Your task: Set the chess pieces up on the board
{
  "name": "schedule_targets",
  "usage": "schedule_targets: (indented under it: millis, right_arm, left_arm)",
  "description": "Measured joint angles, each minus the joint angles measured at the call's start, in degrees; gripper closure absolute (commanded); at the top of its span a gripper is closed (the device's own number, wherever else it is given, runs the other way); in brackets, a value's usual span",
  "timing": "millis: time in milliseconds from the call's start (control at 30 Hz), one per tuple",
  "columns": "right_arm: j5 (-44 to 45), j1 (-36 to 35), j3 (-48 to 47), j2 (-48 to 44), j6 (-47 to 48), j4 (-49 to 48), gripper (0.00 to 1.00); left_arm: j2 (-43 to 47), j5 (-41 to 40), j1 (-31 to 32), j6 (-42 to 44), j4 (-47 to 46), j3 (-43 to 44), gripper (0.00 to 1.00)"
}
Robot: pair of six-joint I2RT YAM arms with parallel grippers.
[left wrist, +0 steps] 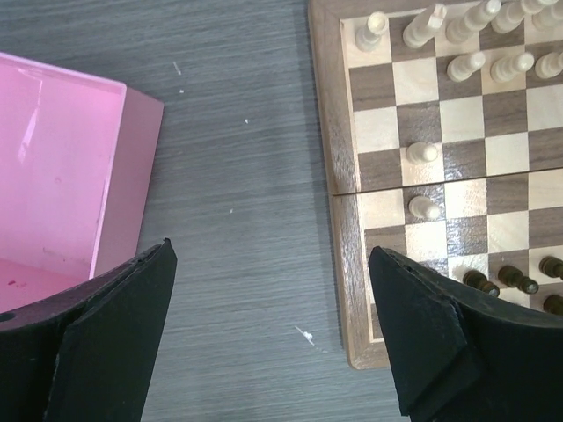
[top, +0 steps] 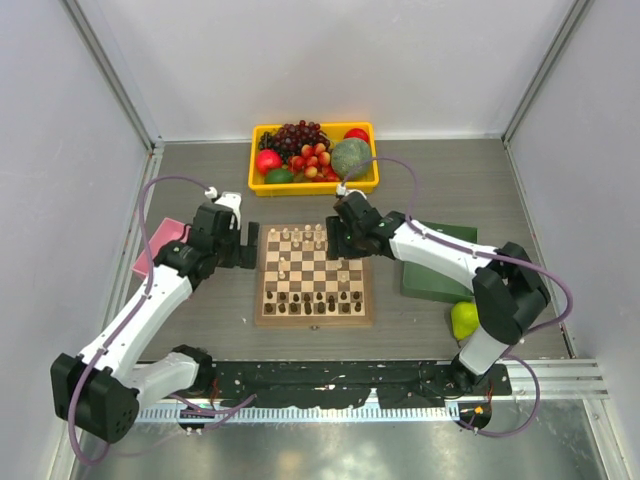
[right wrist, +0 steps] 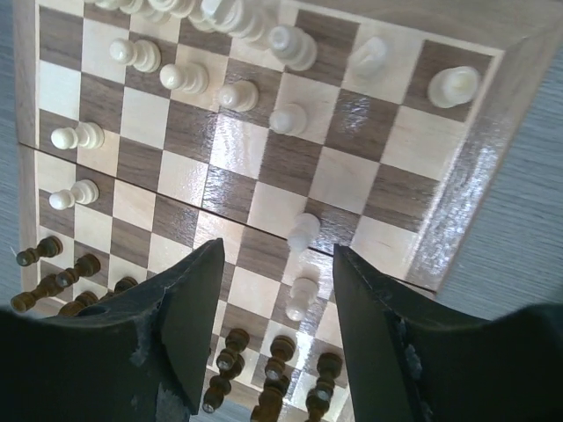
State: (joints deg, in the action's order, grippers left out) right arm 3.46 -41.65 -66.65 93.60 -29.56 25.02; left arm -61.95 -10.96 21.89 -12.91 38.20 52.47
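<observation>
The wooden chessboard (top: 314,279) lies at the table's middle. Cream-white chess pieces (top: 300,238) stand along its far rows, with a few stray white pawns further in. Dark brown pieces (top: 318,299) fill its near rows. My left gripper (left wrist: 273,330) is open and empty over the bare table, just left of the board's edge (left wrist: 327,176). My right gripper (right wrist: 280,303) is open and empty above the board's right side. A white pawn (right wrist: 302,297) stands between its fingers, untouched, with another white pawn (right wrist: 304,232) just beyond it and dark pieces (right wrist: 277,365) below.
A yellow tray of fruit (top: 314,156) stands behind the board. A pink tray (top: 162,245) lies at the left and shows in the left wrist view (left wrist: 57,167). A green tray (top: 437,265) lies at the right under my right arm, and a yellow-green pear (top: 464,320) sits near its front.
</observation>
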Motion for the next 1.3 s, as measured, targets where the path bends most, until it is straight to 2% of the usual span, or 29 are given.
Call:
schedule_targets:
  millis: [200,300,567,767,1033,1300]
  right_arm:
    - [2.1,-2.9,-1.4,3.0,0.2,0.9,0.47]
    - [2.9,-3.3,-1.5,4.0,0.3,1.0,0.53]
    - [4.9,-3.3,-1.7,6.2,0.6,1.4,0.57]
    - [5.6,-3.3,-2.2,6.9,0.9,1.7,0.65]
    - [5.9,-3.3,-2.3,6.9,1.2,2.0,0.81]
    - [6.1,-3.3,-2.4,6.9,1.9,2.1,0.83]
  left_arm:
    - [2.3,0.0,-0.2,-0.7,0.4,-2.1,0.00]
    - [2.4,0.0,-0.2,-0.8,0.5,-2.2,0.01]
    - [1.9,0.5,-0.2,-1.5,0.7,-2.2,0.01]
    - [1.8,0.7,-0.2,-1.6,0.8,-2.2,0.01]
    - [1.7,1.1,-0.2,-1.7,1.2,-2.2,0.01]
    - [1.6,1.1,-0.2,-1.7,1.2,-2.2,0.01]
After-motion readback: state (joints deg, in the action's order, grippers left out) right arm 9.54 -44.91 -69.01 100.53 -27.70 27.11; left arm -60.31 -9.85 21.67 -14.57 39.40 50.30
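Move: The white pawn to grip stands almost straight below the right gripper, about 4 cm down. A second white pawn stands one square nearer the robot, roughly 3 cm back and 1 cm right of the hand. The nearest pawn of the white row is some 6 cm ahead and 3 cm left, and the white knight about 10 cm straight ahead. From the left gripper the pawn to grip lies about 25 cm right, 1 cm ahead and 11 cm below. Lower the right gripper just under 4 cm onto the farther of the two mid-board white pawns, swinging about 1 cm back and left at first and easing back as you sink. Tilt the fingers some 10 degrees steeper, then hold still and close them from a bit over half open until the tips pinch the pawn's head. ##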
